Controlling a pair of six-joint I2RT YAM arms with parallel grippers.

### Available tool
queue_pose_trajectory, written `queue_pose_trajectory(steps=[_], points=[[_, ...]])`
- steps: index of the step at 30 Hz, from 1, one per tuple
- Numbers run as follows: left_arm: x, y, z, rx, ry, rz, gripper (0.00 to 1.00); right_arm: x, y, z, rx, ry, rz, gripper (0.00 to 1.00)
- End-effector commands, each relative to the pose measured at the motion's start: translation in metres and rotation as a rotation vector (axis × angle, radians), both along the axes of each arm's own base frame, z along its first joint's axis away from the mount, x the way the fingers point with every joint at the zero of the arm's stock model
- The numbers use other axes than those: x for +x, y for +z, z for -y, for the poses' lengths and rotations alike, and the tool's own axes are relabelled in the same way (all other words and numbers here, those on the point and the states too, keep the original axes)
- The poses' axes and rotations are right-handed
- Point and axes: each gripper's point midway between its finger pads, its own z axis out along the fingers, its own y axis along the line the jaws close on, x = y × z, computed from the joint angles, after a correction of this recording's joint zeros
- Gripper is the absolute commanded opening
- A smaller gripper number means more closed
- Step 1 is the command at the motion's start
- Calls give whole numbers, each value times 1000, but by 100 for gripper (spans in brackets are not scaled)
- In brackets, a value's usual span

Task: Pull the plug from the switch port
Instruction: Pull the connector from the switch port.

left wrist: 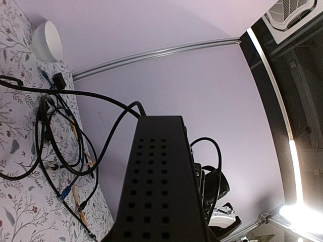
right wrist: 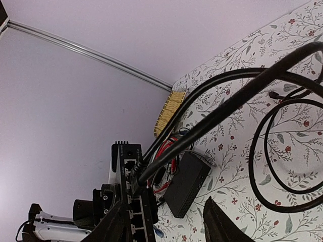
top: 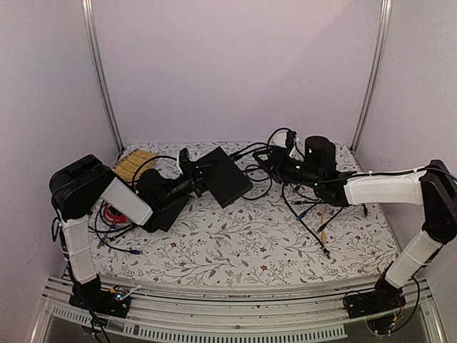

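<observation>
The switch [top: 225, 175] is a flat black box held off the table by my left gripper [top: 191, 176], which is shut on its left edge. In the left wrist view its vented casing [left wrist: 156, 191] fills the lower middle and hides my fingers. In the right wrist view its row of sockets [right wrist: 132, 206] faces the camera, and a black plug [right wrist: 133, 169] sits in an upper socket with thick black cables [right wrist: 227, 101] running up to the right. My right gripper [right wrist: 166, 228] is open, its fingers near but not yet around these cables, just right of the switch [top: 275, 160].
A second black box without sockets [right wrist: 187, 182] lies on the floral cloth below the switch, partly under my left arm [top: 166, 213]. Red cables [top: 114, 213] and a yellow bundle [top: 136, 163] lie at the left. Loose cables [top: 307, 207] spread under my right arm. Walls stand close on three sides.
</observation>
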Motion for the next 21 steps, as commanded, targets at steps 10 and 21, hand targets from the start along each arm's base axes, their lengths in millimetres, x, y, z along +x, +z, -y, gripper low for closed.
queue_pose_trajectory(steps=[10,21], points=[[-12,40,-6,-93,-7,111,0,-4,7,-49,1,172,66,47],[-10,37,-4,-66,-4,90,0,-7,8,-63,6,227,84,47]])
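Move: The plugs, two side by side in the switch's ports, lie about 7 cm to the right hand's left, some 2 cm farther out and nearly level with it. The switch's middle is roughly 10 cm left and 6 cm nearer the base. The plugs' black cables arch past about 4 cm ahead and 2 cm left. From the left hand, which holds the switch, the plugs are about 9 cm right and 5 cm ahead. Bring the part-open right gripper about 5 cm to the left, nearly level, towards the plugs in the switch's port side, swinging the fingers some 10 degrees counter-clockwise on the way and slowing as they come near. Leave the opening as it is; don't close on the plugs yet. Keep the left hand's grip on the switch, holding it up almost still. ##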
